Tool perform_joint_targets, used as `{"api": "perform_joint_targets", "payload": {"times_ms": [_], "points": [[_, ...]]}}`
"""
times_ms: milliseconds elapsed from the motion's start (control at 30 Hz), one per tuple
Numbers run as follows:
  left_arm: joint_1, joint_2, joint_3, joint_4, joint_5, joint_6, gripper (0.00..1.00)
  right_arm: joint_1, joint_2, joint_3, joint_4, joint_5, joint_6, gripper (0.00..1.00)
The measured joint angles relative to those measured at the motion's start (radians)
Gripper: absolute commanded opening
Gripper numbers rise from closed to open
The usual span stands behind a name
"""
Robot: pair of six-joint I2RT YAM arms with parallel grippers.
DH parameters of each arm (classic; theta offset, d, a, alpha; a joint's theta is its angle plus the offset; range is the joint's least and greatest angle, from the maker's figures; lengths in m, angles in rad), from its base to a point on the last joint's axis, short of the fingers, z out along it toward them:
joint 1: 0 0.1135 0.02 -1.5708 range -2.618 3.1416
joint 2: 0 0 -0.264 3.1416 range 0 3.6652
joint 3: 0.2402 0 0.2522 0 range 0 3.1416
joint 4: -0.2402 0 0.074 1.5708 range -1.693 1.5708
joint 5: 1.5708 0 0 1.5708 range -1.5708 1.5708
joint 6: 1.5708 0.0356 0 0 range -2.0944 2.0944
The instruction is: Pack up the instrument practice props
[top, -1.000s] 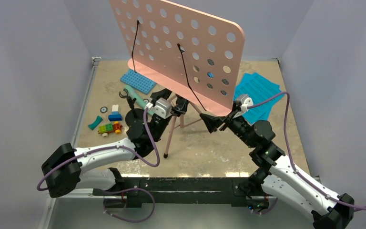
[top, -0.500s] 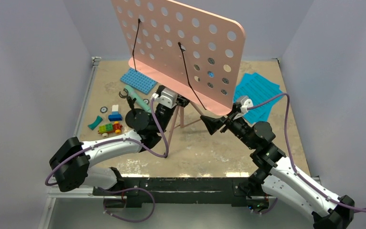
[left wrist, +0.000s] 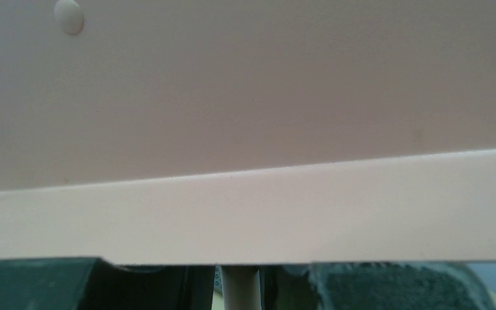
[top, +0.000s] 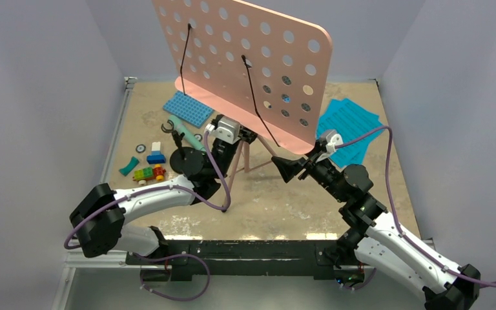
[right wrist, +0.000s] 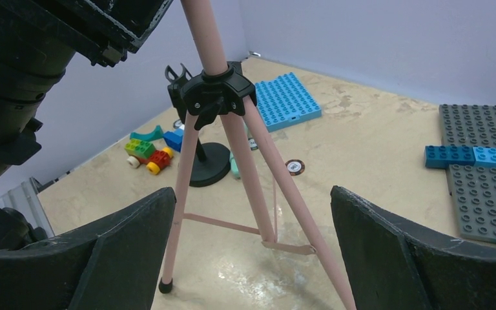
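Note:
The pink music stand stands mid-table on its tripod, its perforated board [top: 245, 64] tilted high. My left gripper [top: 234, 134] sits under the board's ledge with the stand's pole [left wrist: 240, 287] between its fingers [left wrist: 142, 287]. They have closed on the pole and grip it. My right gripper [top: 290, 169] is open just right of the tripod, and its legs [right wrist: 187, 194] show beyond its wide gap [right wrist: 252, 252]. Cyan sheet-music pages [top: 349, 129] lie at the back right. The mint-green microphone [top: 187, 132] and black mic stand [top: 184, 158] are left of the tripod.
A blue studded baseplate [top: 187, 108] lies at the back left. A grey baseplate [right wrist: 484, 168] carrying blue bricks shows in the right wrist view. Small coloured toy bricks [top: 150, 165] are scattered near the left edge. Grey walls enclose the table.
My left arm has edged a little further in under the board at the pole, and its fingers have narrowed around it. The board has shifted slightly. The right arm has barely moved.

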Motion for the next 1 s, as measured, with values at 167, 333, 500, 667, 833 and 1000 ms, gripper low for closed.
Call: {"api": "perform_joint_targets", "payload": {"times_ms": [167,333,500,667,833,1000], "points": [[0.000,0.005,0.002,0.006,-0.010,-0.005,0.00,0.000,0.000,0.000,0.000,0.000,0.006,0.94],[0.000,-0.023,0.002,-0.050,-0.012,-0.037,0.00,0.000,0.001,0.000,-0.001,-0.003,0.005,0.94],[0.003,-0.105,-0.020,-0.158,-0.009,-0.089,0.00,0.000,0.013,-0.008,0.013,-0.012,-0.006,0.95],[0.002,-0.201,-0.097,-0.185,0.001,-0.122,0.00,0.006,0.077,-0.010,0.044,-0.043,-0.025,0.96],[0.001,-0.259,-0.146,-0.183,0.005,-0.147,0.00,0.056,0.158,0.002,0.068,-0.078,-0.056,0.96],[-0.001,-0.296,-0.189,-0.157,-0.007,-0.166,0.00,0.108,0.224,0.028,0.097,-0.092,-0.078,0.96]]}}
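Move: Between the left fingers is the music stand's pole; the black tripod hub is straight below, some 15 cm down. A black round-based stand lies about 19 cm to the left hand's left and level with it, 36 cm down. From the open right hand, the hub is roughly 7 cm ahead, 10 cm left and 5 cm lower; the stand's near foot is 16 cm left, 9 cm back and 29 cm down. Keeping its grip on the pole just under the pink desk, the left hand draws the music stand left and back, about 6 cm in all, sinking slightly. The wide-open right hand follows some 6 cm to the left, sinking about 3 cm and turning roughly 10 degrees counter-clockwise as it closes in on the tripod hub and upper legs, without reaching them. ##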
